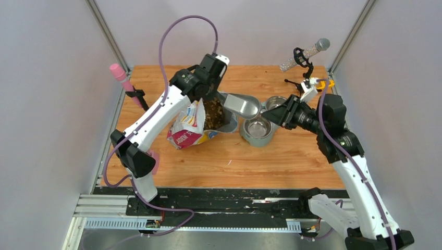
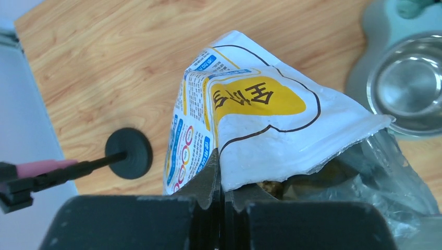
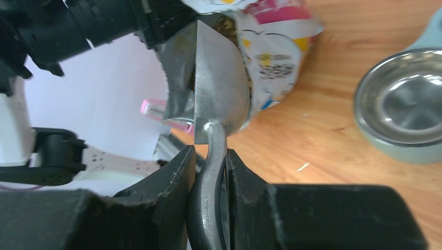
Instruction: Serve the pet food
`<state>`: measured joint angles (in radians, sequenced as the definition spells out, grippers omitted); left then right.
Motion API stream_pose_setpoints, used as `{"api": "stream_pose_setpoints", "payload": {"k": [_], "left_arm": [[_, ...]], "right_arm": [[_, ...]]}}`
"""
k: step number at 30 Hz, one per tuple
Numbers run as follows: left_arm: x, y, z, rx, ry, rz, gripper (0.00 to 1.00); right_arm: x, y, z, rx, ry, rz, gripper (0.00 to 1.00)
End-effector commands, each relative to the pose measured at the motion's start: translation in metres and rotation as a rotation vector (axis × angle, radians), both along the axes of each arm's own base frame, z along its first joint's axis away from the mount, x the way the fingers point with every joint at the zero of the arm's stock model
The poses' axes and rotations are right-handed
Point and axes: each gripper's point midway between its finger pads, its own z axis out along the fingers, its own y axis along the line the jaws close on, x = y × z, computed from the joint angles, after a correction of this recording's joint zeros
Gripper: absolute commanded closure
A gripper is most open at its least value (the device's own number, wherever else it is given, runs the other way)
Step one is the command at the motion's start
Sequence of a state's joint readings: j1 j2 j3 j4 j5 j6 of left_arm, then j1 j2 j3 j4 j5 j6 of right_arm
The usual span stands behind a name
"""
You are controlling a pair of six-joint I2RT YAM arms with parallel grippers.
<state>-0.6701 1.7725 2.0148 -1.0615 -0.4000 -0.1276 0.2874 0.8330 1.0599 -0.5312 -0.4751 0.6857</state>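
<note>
The pet food (image 1: 213, 113) is a brown heap of kibble inside the opened colourful bag (image 1: 188, 127), which lies at the middle of the table. My left gripper (image 1: 215, 89) is shut on the bag's torn upper edge (image 2: 271, 135), holding its mouth open; a little kibble (image 2: 271, 185) shows behind that edge. My right gripper (image 1: 274, 113) is shut on the handle of a grey metal scoop (image 1: 241, 105), whose bowl (image 3: 219, 83) sits at the bag's mouth. A double pet bowl (image 1: 259, 128) with steel dishes stands just right of the bag.
A pink-handled tool on a black stand (image 1: 125, 79) is at the left table edge, its round base (image 2: 129, 153) near the bag. A glittery wand on a stand (image 1: 305, 54) is at the back right. White walls close in both sides.
</note>
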Motion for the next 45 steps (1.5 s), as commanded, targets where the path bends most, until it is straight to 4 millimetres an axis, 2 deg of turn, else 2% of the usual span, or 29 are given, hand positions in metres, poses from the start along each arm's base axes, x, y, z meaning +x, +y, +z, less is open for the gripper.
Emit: {"api": "stream_pose_setpoints", "payload": {"k": [1,3,6,11,16,20,23,27,30,33,36,38,42,45], "left_arm": [[0.012,-0.043,0.093,-0.270,-0.315,-0.011,1.00],[0.006,-0.051,0.091,-0.283,-0.318,-0.017,1.00],[-0.007,-0.069,0.088,-0.300,-0.318,-0.061,1.00],[-0.019,-0.086,0.080,-0.313,-0.309,-0.074,1.00],[-0.041,-0.106,0.073,-0.329,-0.290,-0.127,1.00],[-0.056,-0.124,0.064,-0.360,-0.248,-0.163,1.00],[-0.066,-0.133,0.058,-0.386,-0.222,-0.170,1.00],[-0.069,-0.137,0.057,-0.405,-0.218,-0.162,1.00],[-0.072,-0.138,0.058,-0.427,-0.209,-0.156,1.00],[-0.075,-0.139,0.059,-0.447,-0.198,-0.162,1.00],[-0.076,-0.135,0.060,-0.439,-0.198,-0.147,1.00],[-0.075,-0.127,0.063,-0.425,-0.215,-0.126,1.00],[-0.073,-0.112,0.066,-0.394,-0.249,-0.090,1.00],[-0.070,-0.102,0.070,-0.375,-0.280,-0.059,1.00]], "right_arm": [[-0.019,0.026,0.023,0.094,0.128,0.182,1.00],[-0.019,0.028,0.011,0.088,0.216,0.167,1.00],[-0.014,0.022,-0.018,0.024,0.361,0.094,1.00],[-0.009,0.009,-0.055,-0.095,0.488,-0.032,1.00],[0.001,-0.019,-0.088,-0.314,0.546,-0.198,1.00],[0.007,-0.024,-0.107,-0.421,0.546,-0.252,1.00],[0.011,-0.010,-0.129,-0.464,0.550,-0.217,1.00],[0.023,0.035,-0.149,-0.363,0.489,-0.122,1.00],[0.033,0.069,-0.143,-0.251,0.374,-0.038,1.00],[0.043,0.088,-0.130,-0.111,0.279,-0.015,1.00],[0.051,0.095,-0.116,0.020,0.180,-0.027,1.00],[0.054,0.098,-0.094,0.140,0.090,-0.032,1.00],[0.047,0.092,-0.068,0.246,-0.020,-0.027,1.00],[0.040,0.086,-0.057,0.286,-0.052,-0.033,1.00]]}}
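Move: To the right hand's left by about 19 cm, 8 ahead and 13 lower, the bag mouth gapes; the right hand holds the scoop. The near bowl is some 10 cm ahead of that hand, 3 left and 27 below; the far bowl is 21 ahead, 5 right. From the left hand, which pinches the bag's rim, the scoop head is roughly 12 cm right, 6 back, about level; the bag mouth 5 right, 6 back, 9 lower. Dipping the scoop into the bag, the right hand pitches down nearly 40 degrees and sinks about 18 cm, then also swings some 7 cm left into the mouth, levelling partly and keeping its grip. Meanwhile the left hand, still pinching the rim, draws the bag about 11 cm right and 7 back to meet the scoop, then nearly stops. ##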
